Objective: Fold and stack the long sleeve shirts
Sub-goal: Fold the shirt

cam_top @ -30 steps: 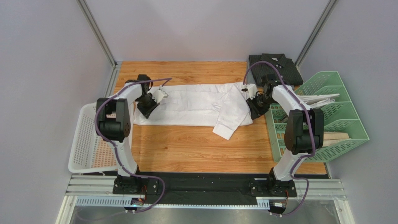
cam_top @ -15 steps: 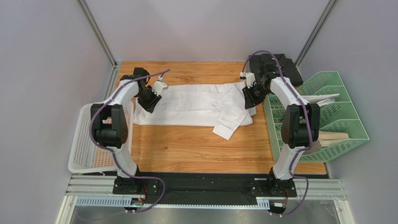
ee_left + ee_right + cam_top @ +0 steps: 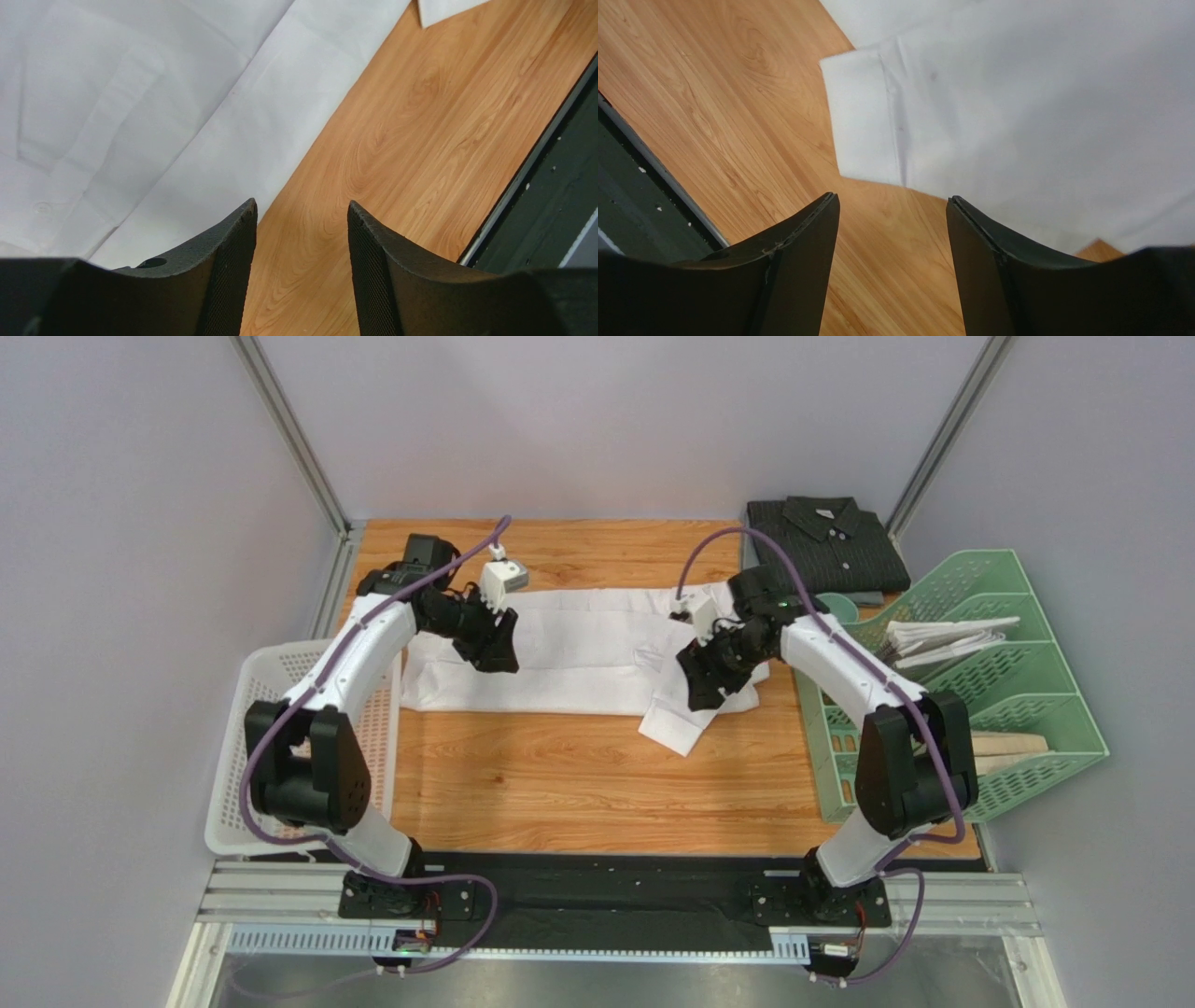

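Observation:
The white long sleeve shirt (image 3: 589, 651) lies flat across the back of the wooden table (image 3: 561, 784), folded into a long band, with one sleeve cuff (image 3: 680, 725) sticking out towards the front. The dark striped shirt (image 3: 821, 539) sits folded at the back right corner. My left gripper (image 3: 497, 653) hovers over the white shirt's left part, open and empty; the left wrist view shows it (image 3: 302, 210) above bare wood beside the shirt's edge (image 3: 140, 105). My right gripper (image 3: 699, 689) hangs open and empty over the sleeve; the right wrist view shows it (image 3: 892, 203) just short of the cuff (image 3: 868, 119).
A white mesh basket (image 3: 267, 756) hangs at the table's left edge. A green file tray (image 3: 996, 700) holding papers (image 3: 954, 633) stands at the right. A black strip (image 3: 617, 875) runs along the near edge by the arm bases.
Both grippers have let go of the white shirt's ends, opened, and swung inward over the shirt, the left one rising. The shirt lies where it was laid.

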Motion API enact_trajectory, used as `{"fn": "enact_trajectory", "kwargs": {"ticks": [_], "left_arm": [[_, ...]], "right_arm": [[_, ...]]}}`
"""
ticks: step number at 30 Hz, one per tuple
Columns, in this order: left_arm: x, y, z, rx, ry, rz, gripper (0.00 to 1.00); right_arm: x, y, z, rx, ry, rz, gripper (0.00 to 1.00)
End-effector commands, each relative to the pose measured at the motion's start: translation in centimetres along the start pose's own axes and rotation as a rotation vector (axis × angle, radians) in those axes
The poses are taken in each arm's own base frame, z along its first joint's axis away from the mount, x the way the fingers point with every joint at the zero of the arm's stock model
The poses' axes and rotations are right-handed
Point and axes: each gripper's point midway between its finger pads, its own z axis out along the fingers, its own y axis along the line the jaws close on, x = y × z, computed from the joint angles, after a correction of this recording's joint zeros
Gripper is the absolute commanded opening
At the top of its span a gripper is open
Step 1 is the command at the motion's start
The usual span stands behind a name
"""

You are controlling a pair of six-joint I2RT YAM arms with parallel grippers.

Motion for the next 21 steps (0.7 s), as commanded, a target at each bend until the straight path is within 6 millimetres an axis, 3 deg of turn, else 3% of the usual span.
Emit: {"fn": "enact_trajectory", "kwargs": {"ticks": [1,2,9,14,17,18,21], "left_arm": [[-3.6,-2.1,-3.0,-0.003,-0.170,0.003,0.57],[-3.9,-2.3,-3.7,-0.019,-0.186,-0.001,0.58],[-3.6,-2.4,-5.4,-0.066,-0.205,-0.026,0.59],[-3.4,-2.4,-6.6,-0.121,-0.202,0.001,0.59],[-3.5,-2.2,-7.1,-0.150,-0.204,0.012,0.59],[-3.5,-2.2,-7.2,-0.159,-0.204,0.014,0.59],[-3.3,-1.8,-7.4,-0.178,-0.195,0.003,0.59]], "right_arm": [[-0.7,1.3,2.8,0.060,0.028,-0.162,0.62],[-0.4,2.3,3.9,0.047,0.054,-0.172,0.62],[0.2,3.8,8.1,0.065,0.142,-0.185,0.64],[2.9,3.9,10.5,0.079,0.238,-0.197,0.62],[4.2,3.5,11.5,0.081,0.287,-0.194,0.45],[4.6,3.5,11.6,0.079,0.304,-0.191,0.23],[3.7,3.3,10.8,0.085,0.307,-0.210,0.00]]}}
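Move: The right hand, empty and open, goes for the cuff of the white sleeve that sticks out past the shirt's near edge: about 6 cm to its left, 3 cm back and 8 cm below. The shirt body's middle lies some 20 cm left and 9 cm ahead. The green cup is roughly 17 cm right and 16 cm ahead, with the folded dark shirt 10 cm beyond it. From the left hand the cuff is about 25 cm right, 8 cm back and 14 cm down. Down and to the left goes the right hand, open, leading with the leftward shift and then sinking about 8 cm onto the sleeve end while the wrist swings its fingers more nearly straight down. At the bottom it stops and shuts, pinching the cloth at the cuff seam. The open left hand rises some 7 cm, farther clear of the shirt. ##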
